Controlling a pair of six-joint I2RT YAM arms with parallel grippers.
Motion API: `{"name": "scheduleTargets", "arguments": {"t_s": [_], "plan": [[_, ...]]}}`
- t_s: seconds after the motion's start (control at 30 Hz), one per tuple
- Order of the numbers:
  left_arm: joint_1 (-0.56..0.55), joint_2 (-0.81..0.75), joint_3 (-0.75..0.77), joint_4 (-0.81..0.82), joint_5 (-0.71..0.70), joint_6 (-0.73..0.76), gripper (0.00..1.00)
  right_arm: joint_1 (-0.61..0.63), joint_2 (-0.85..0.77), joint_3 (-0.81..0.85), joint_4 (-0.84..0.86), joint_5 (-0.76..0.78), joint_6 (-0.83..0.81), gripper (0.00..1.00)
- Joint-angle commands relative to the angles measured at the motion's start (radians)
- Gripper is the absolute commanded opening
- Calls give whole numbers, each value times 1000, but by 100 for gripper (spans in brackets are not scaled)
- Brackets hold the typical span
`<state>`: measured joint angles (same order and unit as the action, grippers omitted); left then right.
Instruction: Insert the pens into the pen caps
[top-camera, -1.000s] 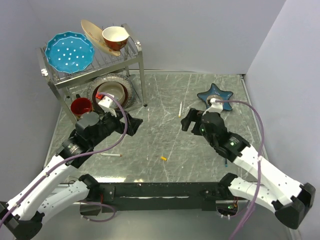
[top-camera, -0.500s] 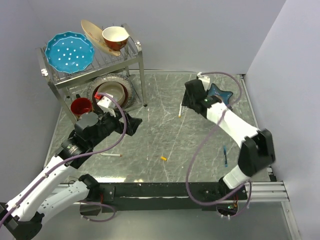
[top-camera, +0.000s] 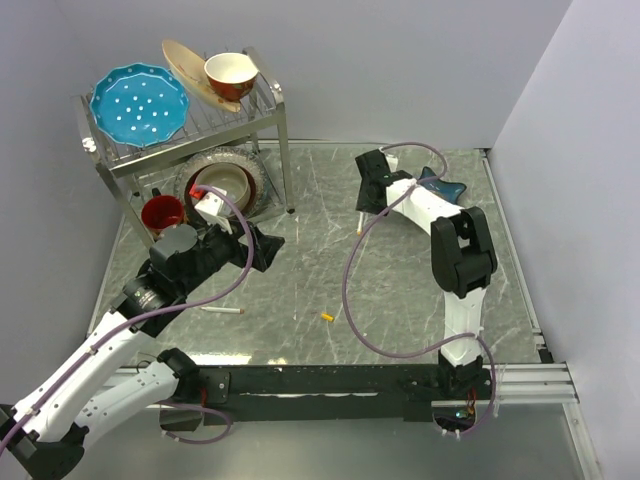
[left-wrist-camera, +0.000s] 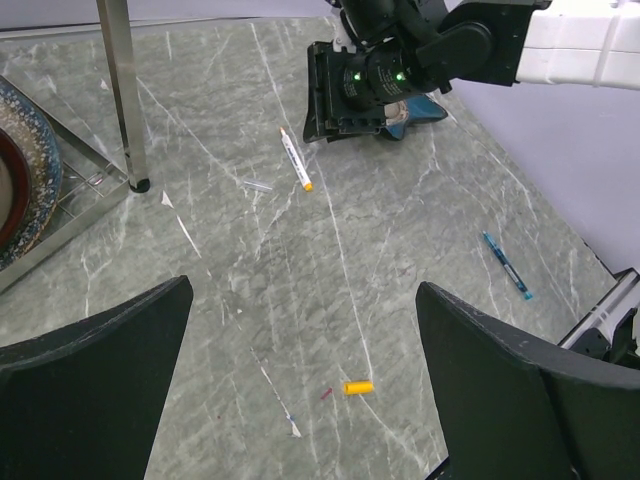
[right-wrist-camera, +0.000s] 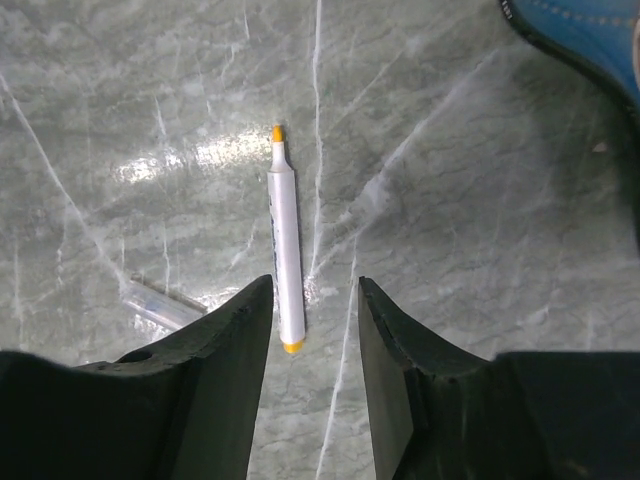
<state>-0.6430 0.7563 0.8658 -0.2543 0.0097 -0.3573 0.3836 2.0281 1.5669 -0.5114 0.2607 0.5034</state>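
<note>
A white pen with orange ends (right-wrist-camera: 285, 240) lies on the marble table (top-camera: 300, 270), in the far middle (top-camera: 360, 220). My right gripper (right-wrist-camera: 312, 300) hangs right over it, jaws half narrowed and straddling its near end. The left finger (right-wrist-camera: 225, 340) is almost against the barrel and a gap remains on the right. The orange pen cap (top-camera: 327, 317) lies in the near middle, between my wide-open left gripper's (left-wrist-camera: 305, 400) fingers in the left wrist view (left-wrist-camera: 358, 387). Another white pen with a reddish end (top-camera: 222, 310) lies at the near left. A blue pen (left-wrist-camera: 505, 265) lies to the right.
A metal dish rack (top-camera: 265, 120) at the back left holds a blue plate (top-camera: 138, 105) and a bowl (top-camera: 231, 72), with dishes and a red cup (top-camera: 162, 213) beneath. A blue star dish (top-camera: 445, 190) sits to the right of the right gripper. A small clear tube (right-wrist-camera: 160, 303) lies left of the orange-ended pen.
The right arm has swung out to the far middle, over the orange-ended pen, and its jaws have narrowed. The left arm has not moved.
</note>
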Motion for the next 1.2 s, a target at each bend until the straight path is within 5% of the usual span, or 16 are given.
{"name": "scheduleTargets", "arguments": {"t_s": [0.0, 0.63, 0.83, 1.17], "plan": [[-3, 5, 15, 20, -4, 6, 99, 5, 17, 45, -13, -27, 14, 46], [-3, 24, 21, 16, 19, 4, 99, 57, 116, 59, -58, -15, -16, 36], [-3, 31, 27, 12, 29, 4, 99, 58, 106, 16, -47, -14, -32, 23], [-3, 23, 36, -6, 0, -6, 98, 100, -198, -403, 154, -51, -28, 16]]}}
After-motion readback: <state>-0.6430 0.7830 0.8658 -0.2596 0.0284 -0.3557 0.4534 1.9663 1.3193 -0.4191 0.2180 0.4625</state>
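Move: The white-and-yellow pen lies nearly under the right hand, its middle some 2 cm to the left, 1 cm ahead and about 5 cm below; its tip points outward and its yellow tail comes back towards the robot. A clear tube lies about 6 cm left of the pen and 2 cm nearer; the star dish sits about 18 cm right of the hand and 9 cm ahead. From the left hand, the pen is about 24 cm ahead, 24 cm right and 29 cm below. The right fingers close and pinch the pen near its yellow tail end, after the hand sinks about 5 cm onto it while easing a couple of centimetres left and back and tipping slightly. With the grip made, the hand pulls back towards the base about 4 cm at the same low height, keeping the pen between the fingertips. ##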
